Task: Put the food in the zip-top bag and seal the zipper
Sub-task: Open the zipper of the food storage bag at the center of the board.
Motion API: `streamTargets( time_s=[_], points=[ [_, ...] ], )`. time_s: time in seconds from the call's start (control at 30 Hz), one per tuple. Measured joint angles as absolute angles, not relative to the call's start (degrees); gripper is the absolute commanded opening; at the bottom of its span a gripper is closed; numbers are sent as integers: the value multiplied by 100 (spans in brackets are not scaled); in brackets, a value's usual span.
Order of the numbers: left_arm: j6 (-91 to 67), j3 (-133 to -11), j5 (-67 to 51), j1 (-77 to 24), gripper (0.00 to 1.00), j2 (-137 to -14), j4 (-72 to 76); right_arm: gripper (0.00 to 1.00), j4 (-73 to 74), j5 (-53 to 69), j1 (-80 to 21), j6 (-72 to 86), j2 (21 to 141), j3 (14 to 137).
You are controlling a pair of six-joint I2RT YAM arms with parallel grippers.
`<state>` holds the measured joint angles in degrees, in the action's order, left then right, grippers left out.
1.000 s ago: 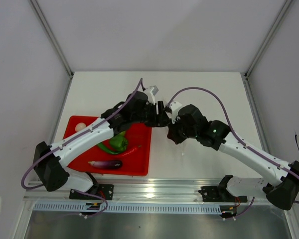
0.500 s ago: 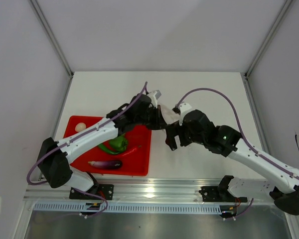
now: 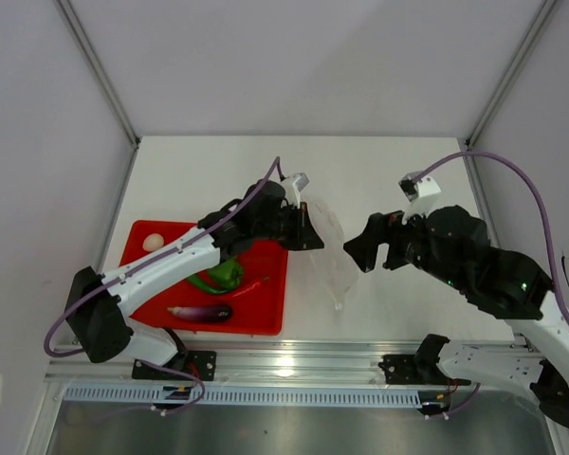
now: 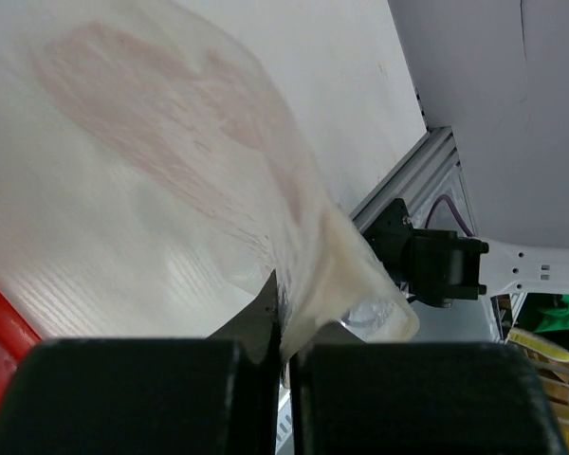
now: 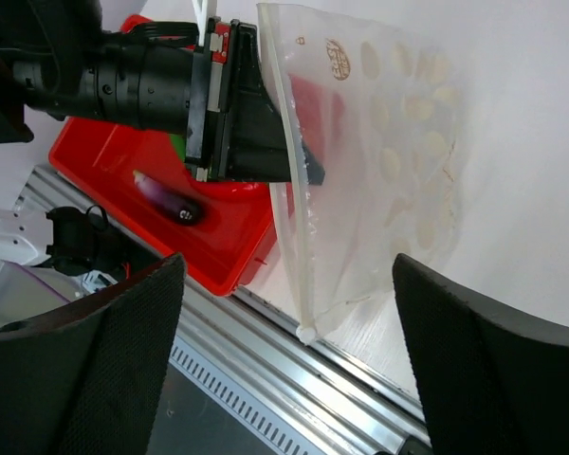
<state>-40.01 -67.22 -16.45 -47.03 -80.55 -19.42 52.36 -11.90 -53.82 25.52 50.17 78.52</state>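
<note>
My left gripper (image 3: 304,234) is shut on one edge of the clear zip-top bag (image 3: 328,254) and holds it up over the table just right of the red tray (image 3: 266,308). The left wrist view shows its jaws (image 4: 286,332) pinching the crinkled plastic (image 4: 218,161). In the right wrist view the bag (image 5: 389,161) hangs with its zipper strip (image 5: 297,248) running down its left edge. My right gripper (image 3: 360,248) is open and empty, to the right of the bag. On the tray lie a round green vegetable (image 3: 227,273), a long green pepper (image 3: 199,282), a red chili (image 3: 253,285) and an eggplant (image 3: 201,312).
A pale round item (image 3: 153,243) sits in the tray's far left corner. The metal rail (image 3: 294,365) runs along the table's near edge, close below the bag's lower corner. White walls and frame posts enclose the table.
My right gripper has drawn back to the right, away from the bag and my left gripper. The bag now hangs from my left gripper alone. The left arm has barely moved.
</note>
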Motion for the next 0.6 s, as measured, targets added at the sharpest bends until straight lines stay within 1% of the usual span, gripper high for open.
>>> streamTargets(
  time_s=[0.07, 0.27, 0.4, 0.6],
  points=[
    [-4001, -6722, -1691, -4720, 0, -8055, -1920, 83, 5288, -1251, -5382, 2519, 5301, 8055],
    [-4005, -6722, -1737, -4753, 1, -8055, -1890, 80, 5271, -1258, -5524, 2486, 6254, 7811],
    [-4007, -6722, -1780, -4764, 1, -8053, -1874, 76, 5336, -1319, -5645, 2504, 6447, 7575],
    [-4029, -6722, -1883, -4799, 1, -8055, -1833, 66, 5450, -2038, -6031, 2574, 6685, 7553]
  ],
)
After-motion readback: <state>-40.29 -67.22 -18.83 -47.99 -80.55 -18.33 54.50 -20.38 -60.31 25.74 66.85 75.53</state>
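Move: The zipper edge of the bag, pinched at its upper part by the left fingers, lies about 5 cm ahead of the right hand, 6 cm to its left and some 13 cm below. The left fingertips are about 6 cm ahead of the right hand, 7 cm left and 13 cm down, with the edge right at them. The red tray's middle is roughly 38 cm left of the right hand, 6 cm ahead and far below, on the table. Bring the right gripper down about 10 cm to the bag's mouth beside the left fingertips, setting off forward and some 4 cm to the left before sinking, and roll its left side down about 20 degrees. Partly close the wide-open fingers around the zipper edge without shutting them. Keep the left fingers shut on the bag, easing back barely a centimetre. ##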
